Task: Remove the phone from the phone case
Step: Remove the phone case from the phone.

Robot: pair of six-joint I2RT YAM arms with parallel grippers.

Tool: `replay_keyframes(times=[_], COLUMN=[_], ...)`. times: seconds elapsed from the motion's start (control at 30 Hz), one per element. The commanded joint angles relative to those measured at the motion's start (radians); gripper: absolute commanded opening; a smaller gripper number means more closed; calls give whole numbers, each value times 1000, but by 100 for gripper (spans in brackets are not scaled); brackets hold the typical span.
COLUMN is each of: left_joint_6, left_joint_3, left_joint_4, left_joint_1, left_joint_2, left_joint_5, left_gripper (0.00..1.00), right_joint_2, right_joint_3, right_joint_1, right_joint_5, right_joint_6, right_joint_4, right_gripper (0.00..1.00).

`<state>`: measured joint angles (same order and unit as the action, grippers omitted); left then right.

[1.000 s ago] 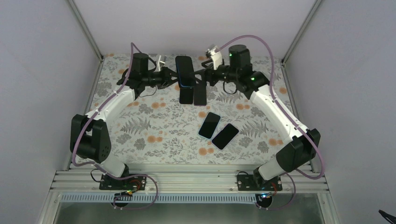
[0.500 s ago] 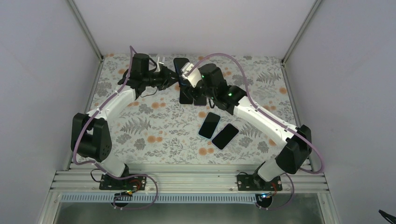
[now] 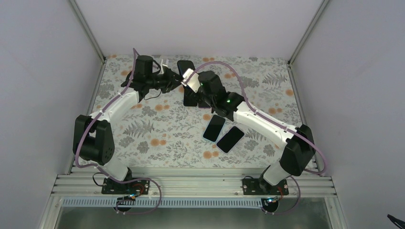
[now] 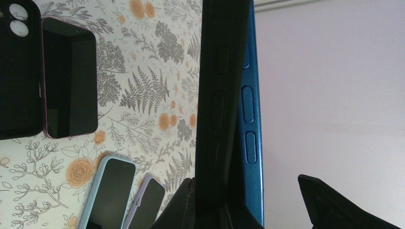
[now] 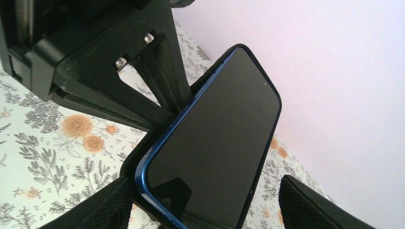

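The phone [image 3: 186, 67], blue-rimmed with a dark screen, is held up off the table at the back. In the left wrist view its blue edge [image 4: 250, 119] stands partly apart from the black phone case [image 4: 220, 95]. My left gripper [image 4: 229, 210] is shut on the case's wall. My right gripper [image 5: 205, 210] straddles the phone's [image 5: 215, 138] lower end, open. Its left finger [image 5: 95, 205] is next to the case corner [image 5: 131, 167]; its right finger [image 5: 315, 205] stands apart from the phone. From above, the right wrist [image 3: 193, 80] covers the right gripper's fingers.
An empty black case [image 4: 16, 71] and a bare dark phone [image 4: 69, 78] lie side by side under the held phone. A light-blue cased phone [image 3: 214, 128] and a lilac cased one [image 3: 230, 139] lie mid-table. The back wall is close behind both grippers.
My right arm has swung left from the back right, bringing its gripper around the held phone, with its jaws narrowing. The left arm and the case have stayed put.
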<state>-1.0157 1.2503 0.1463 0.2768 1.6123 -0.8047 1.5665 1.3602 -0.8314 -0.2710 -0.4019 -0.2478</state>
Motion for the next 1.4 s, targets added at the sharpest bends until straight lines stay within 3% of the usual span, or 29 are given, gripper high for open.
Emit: replay_keyframes(times=[0.0, 0.87, 1.1, 1.37], left_joint_6=[-26, -36, -29, -11], left_joint_3=[-5, -30, -36, -36], left_joint_4=[-81, -104, -100, -78], left_joint_1=[-4, 21, 27, 21], left_joint_2=[-9, -8, -12, -6], left_joint_5=[-41, -70, -68, -44], left_gripper=[2, 2, 2, 2], right_joint_2=[15, 73, 84, 55], right_joint_3=[-33, -209, -184, -128], right_joint_1=[-15, -53, -47, -38], right_joint_5=[-92, -335, -341, -313], right_joint_6=[-63, -412, -427, -358], right_joint_4=[90, 563, 582, 498], right_gripper=[71, 62, 44, 4])
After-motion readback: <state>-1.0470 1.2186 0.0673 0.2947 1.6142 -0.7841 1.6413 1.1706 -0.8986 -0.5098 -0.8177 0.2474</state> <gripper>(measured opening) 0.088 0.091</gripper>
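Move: The left hand already pinches the black-cased blue phone by its left side. The phone's middle is about 2 cm ahead of that hand and 3 cm right, near its height. From the right hand it is some 5 cm ahead, 2 cm left and 2 cm lower. Counted from the right hand, on the table about 27 cm below: the empty black case 17 cm ahead and 2 cm left, the pink phone 17 cm ahead and 6 cm right, the light-blue phone about level and 10 cm right. Creeping forward and slightly left, about 2 cm in all, the right hand tips its down-slanting fingers up by some 25 degrees towards the blue phone's exposed left edge, sinking about 1 cm at the end. Its wide-open jaws then shut almost fully, pinching that edge on the near side of the left fingers. The left hand keeps its grip, practically in place. ##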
